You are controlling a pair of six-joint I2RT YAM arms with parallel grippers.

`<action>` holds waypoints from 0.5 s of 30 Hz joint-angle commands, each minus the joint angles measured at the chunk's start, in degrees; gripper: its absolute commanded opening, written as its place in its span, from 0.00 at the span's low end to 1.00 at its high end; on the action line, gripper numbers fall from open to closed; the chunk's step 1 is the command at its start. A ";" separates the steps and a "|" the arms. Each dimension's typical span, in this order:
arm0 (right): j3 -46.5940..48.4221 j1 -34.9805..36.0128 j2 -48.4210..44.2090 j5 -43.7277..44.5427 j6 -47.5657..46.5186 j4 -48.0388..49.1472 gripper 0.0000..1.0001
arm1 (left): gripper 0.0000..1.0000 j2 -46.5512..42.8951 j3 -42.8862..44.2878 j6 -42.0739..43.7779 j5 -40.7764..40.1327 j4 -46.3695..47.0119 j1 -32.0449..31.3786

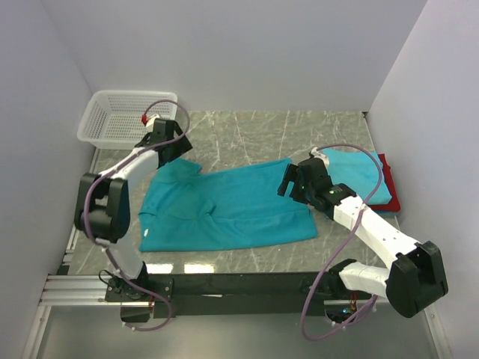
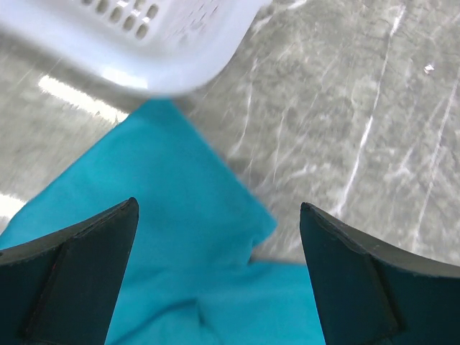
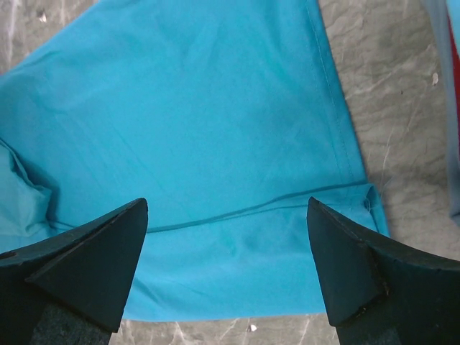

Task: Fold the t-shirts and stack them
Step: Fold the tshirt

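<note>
A teal t-shirt [image 1: 224,208] lies spread out flat in the middle of the marble table. In the top view my left gripper [image 1: 174,146] hovers over its far-left sleeve. The left wrist view shows that gripper [image 2: 219,207] open above the sleeve cloth [image 2: 165,244], holding nothing. My right gripper [image 1: 294,183] is over the shirt's right end. It is open [image 3: 227,204], with the stitched hem [image 3: 237,208] lying flat between its fingers and not gripped. A folded light blue t-shirt [image 1: 359,173] rests on a folded red one [image 1: 391,200] at the right.
A white mesh basket [image 1: 123,116] stands at the far left corner; its rim [image 2: 144,50] shows just beyond the sleeve. White walls close in left, back and right. The folded stack's edge [image 3: 453,144] lies right of the hem.
</note>
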 commanded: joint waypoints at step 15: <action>-0.76 -4.27 0.10 -1.74 -2.02 3.90 0.97 | 0.96 19.42 20.24 -1.28 -7.94 -11.31 0.30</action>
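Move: The left gripper hangs open about 9 cm above the table. The outer end of the t-shirt's sleeve, the far left flap, lies some 5 cm ahead of it and 1 cm to its left. The white basket's middle is about 14 cm ahead and 19 cm to the left, and the shirt's body is centred roughly 17 cm back and 15 cm to the right. From the right hand, that sleeve end lies about 39 cm left, 13 cm ahead and 10 cm below. Bring the left gripper forward and down in equal parts, about 5 cm each, towards the sleeve's outer end beside the basket's near right corner. Let the drive forward slow while the descent goes on, tip the fingers a further 8 degrees or so downward, and keep them wide open, still short of the cloth. ##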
